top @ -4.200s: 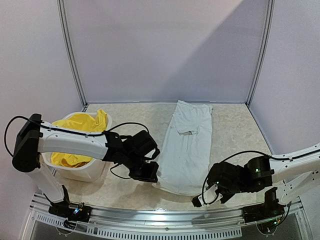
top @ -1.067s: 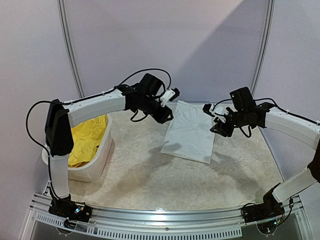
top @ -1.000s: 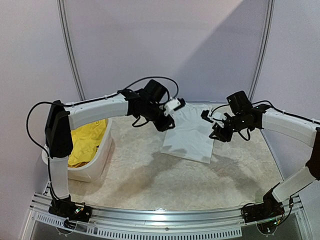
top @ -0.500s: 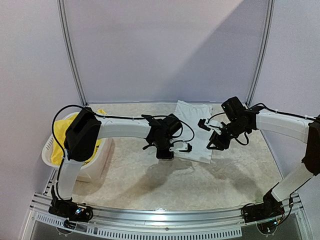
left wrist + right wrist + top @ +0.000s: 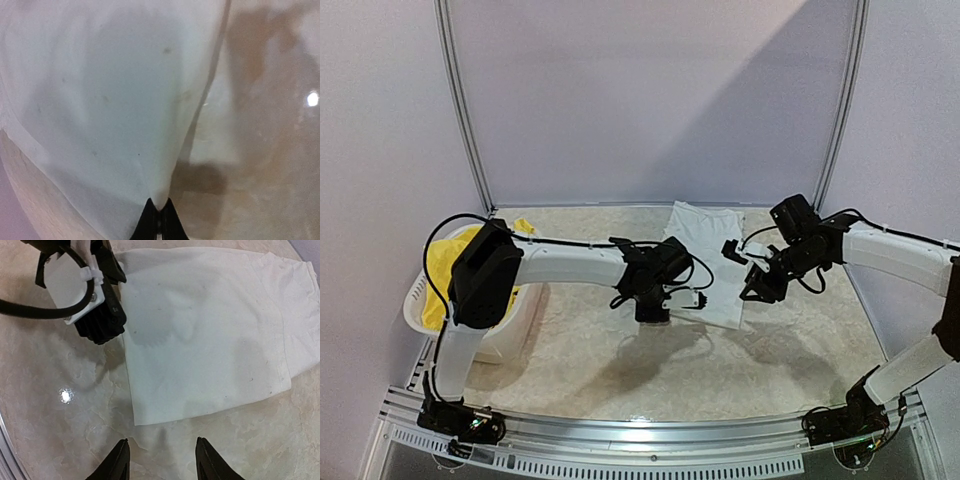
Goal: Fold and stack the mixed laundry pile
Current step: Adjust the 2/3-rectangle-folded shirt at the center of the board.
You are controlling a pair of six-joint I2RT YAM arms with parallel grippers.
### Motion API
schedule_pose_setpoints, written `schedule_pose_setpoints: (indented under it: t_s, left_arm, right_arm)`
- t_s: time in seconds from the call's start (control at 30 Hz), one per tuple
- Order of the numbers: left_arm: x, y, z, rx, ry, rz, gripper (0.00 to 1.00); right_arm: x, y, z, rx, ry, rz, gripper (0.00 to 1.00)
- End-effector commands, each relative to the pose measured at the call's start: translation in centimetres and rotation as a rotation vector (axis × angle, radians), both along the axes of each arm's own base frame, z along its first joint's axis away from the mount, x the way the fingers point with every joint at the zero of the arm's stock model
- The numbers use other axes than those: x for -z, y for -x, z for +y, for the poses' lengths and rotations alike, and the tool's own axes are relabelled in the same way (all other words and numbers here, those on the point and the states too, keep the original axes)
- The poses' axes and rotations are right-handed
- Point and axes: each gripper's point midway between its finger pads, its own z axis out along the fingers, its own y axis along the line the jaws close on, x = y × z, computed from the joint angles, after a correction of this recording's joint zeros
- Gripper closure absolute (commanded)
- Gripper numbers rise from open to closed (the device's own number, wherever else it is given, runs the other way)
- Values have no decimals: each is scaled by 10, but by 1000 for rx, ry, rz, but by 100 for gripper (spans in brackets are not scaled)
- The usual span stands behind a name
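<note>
The white T-shirt (image 5: 706, 245) lies folded on the table at the back centre. In the left wrist view the shirt (image 5: 110, 100) rises in a peak toward my left gripper (image 5: 159, 209), which is shut on its corner. From above, that left gripper (image 5: 660, 303) is at the shirt's near left corner. My right gripper (image 5: 750, 292) hovers by the near right corner. In its own view the right gripper (image 5: 161, 452) is open over bare table just short of the shirt (image 5: 200, 340), with nothing between its fingers. The yellow shorts (image 5: 445, 255) are in the basket.
The white slotted basket (image 5: 417, 300) stands at the left edge of the marbled table (image 5: 620, 370). Pale walls and metal posts close in the back and sides. The left gripper's body (image 5: 95, 305) shows in the right wrist view beside the shirt's edge.
The shirt, earlier laid out full length, is now folded in half. The left gripper came down from the far end to the near left corner and shut on it. The right gripper dropped slightly nearer.
</note>
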Motion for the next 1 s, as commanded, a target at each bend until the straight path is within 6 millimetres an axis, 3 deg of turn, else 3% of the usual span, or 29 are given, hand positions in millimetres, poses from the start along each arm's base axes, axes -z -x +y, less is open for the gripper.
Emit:
schedule_pose_setpoints:
  t_s: [0.0,0.13,0.23,0.33,0.47,0.6,0.8,0.97]
  left_arm:
    - [-20,80,-20,-104,49,197,100]
    - [-8,140,-38,-241,88,419,100]
    - [-5,162,-53,-361,167,550,100]
    - [-9,164,-62,-441,237,595,100]
    - [-19,165,-70,-455,309,632,100]
    - [-15,163,-66,-473,313,663,100]
    - [-19,156,-65,-509,375,731,100]
    - [-23,152,-63,-513,392,752,100]
  right_arm:
    - [-3,17,-17,-45,70,-29,54]
    - [5,40,-35,-79,135,-19,52]
    - [27,74,-48,-140,214,52,52]
    - [40,111,-55,-240,262,90,51]
    - [43,135,-60,-341,270,50,48]
    - [43,138,-58,-403,262,4,49]
    - [75,144,-58,-513,301,-17,52]
    - [86,131,-53,-519,343,-53,54]
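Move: My left hand has the shirt's near left corner; its goal is the bare board about 16 cm back and 6 cm to its right, before the front rail. The shirt's middle is some 16 cm ahead and 12 cm right of that hand. My open right hand has the shirt's near right corner some 11 cm below, about 1 cm back and 2 cm left; from it the shirt's middle is about 18 cm ahead, 9 cm left. I keep the corner pinched in my left hand and drag it quickly back towards the front rail, about 16 cm and slightly right, then hold there while the wrist keeps turning counter-clockwise and tips its fingers back towards me. My right hand, still open, follows back about 15 cm and somewhat right, sinking about 8 cm to come close to the near right corner. ##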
